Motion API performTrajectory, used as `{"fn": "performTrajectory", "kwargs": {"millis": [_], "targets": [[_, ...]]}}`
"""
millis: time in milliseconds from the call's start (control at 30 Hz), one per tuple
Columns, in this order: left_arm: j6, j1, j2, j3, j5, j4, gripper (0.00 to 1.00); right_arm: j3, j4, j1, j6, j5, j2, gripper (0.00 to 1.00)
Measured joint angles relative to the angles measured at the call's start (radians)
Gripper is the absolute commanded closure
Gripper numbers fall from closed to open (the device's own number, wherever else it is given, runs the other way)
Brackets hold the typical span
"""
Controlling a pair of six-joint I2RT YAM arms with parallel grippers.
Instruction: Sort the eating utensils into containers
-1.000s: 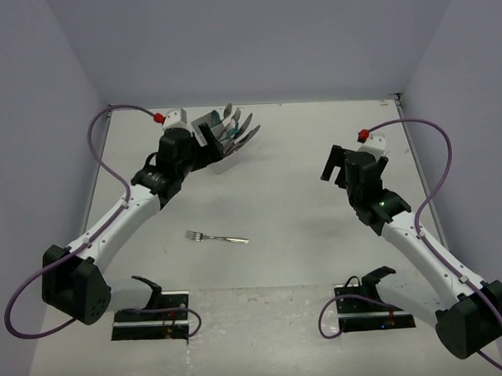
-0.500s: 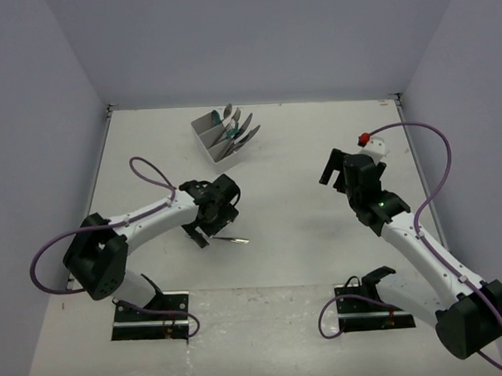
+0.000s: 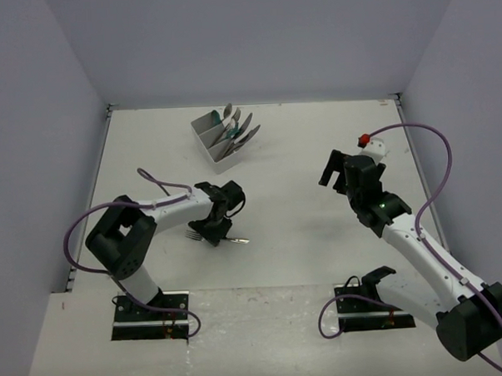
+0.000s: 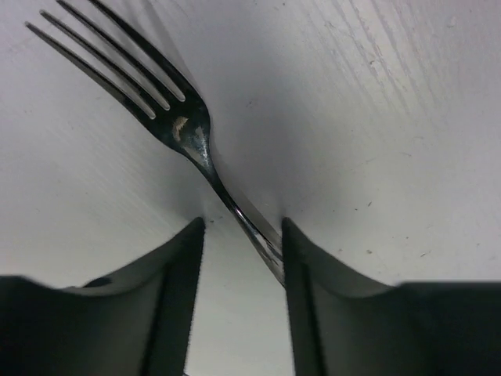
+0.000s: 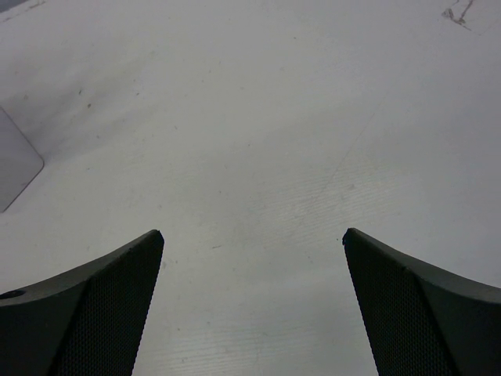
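A silver fork (image 3: 239,240) lies flat on the white table near the middle front. My left gripper (image 3: 215,231) is down over it. In the left wrist view the fork (image 4: 184,129) points its tines up-left, and its handle runs down between the fingers of the left gripper (image 4: 241,223). The handle touches the right finger, with a gap on the left side, so the jaws stand partly closed and open round it. The containers (image 3: 209,136), a white organiser at the back, hold several silver and teal utensils (image 3: 237,129). My right gripper (image 3: 335,169) (image 5: 252,233) hangs open over bare table.
Purple walls close in the table on three sides. Two black base plates (image 3: 153,321) (image 3: 375,314) with cables sit at the near edge. A purple cable (image 3: 163,185) loops beside the left arm. A pale rounded corner (image 5: 16,168) shows at the right wrist view's left edge.
The left arm swung from the organiser at the back down to the fork, and its jaws narrowed round the handle. The right arm has not moved.
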Motion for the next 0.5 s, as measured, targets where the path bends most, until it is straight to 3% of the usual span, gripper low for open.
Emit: {"fn": "performTrajectory", "kwargs": {"millis": [33,133,400,500], "targets": [[-0.01,0.0,0.0,-0.001,0.001,-0.001,0.77,0.0,0.0,0.0,0.0,0.0,-0.002,0.01],[-0.036,0.0,-0.008,-0.012,0.0,-0.006,1.0,0.0,0.0,0.0,0.0,-0.008,-0.003,0.01],[-0.014,-0.003,-0.013,0.025,-0.12,-0.069,1.0,0.0,0.0,0.0,0.0,-0.01,-0.003,0.01],[0.101,-0.011,-0.053,0.076,-0.242,-0.051,1.0,0.0,0.0,0.0,-0.001,-0.006,-0.003,0.01]]}}
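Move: The fork lies on the table under the left hand, its neck side already between the part-closed fingers, its middle roughly 1 cm to the right and about 1 cm below; the tines point left, the handle right. The container tray's middle is some 24 cm ahead and 2 cm to the right, a couple of centimetres higher. From the right hand, the fork lies about 34 cm left, 11 cm back and 18 cm below. The left fingers close the rest of the way and pinch the fork by its shaft just behind the neck, the hand sliding about 2 cm left as they shut. Keeping the pinch, the hand then speeds off forward and up, roughly 4 cm each way, towards the tray, the fingers starting to tip forward by about 10 degrees. ##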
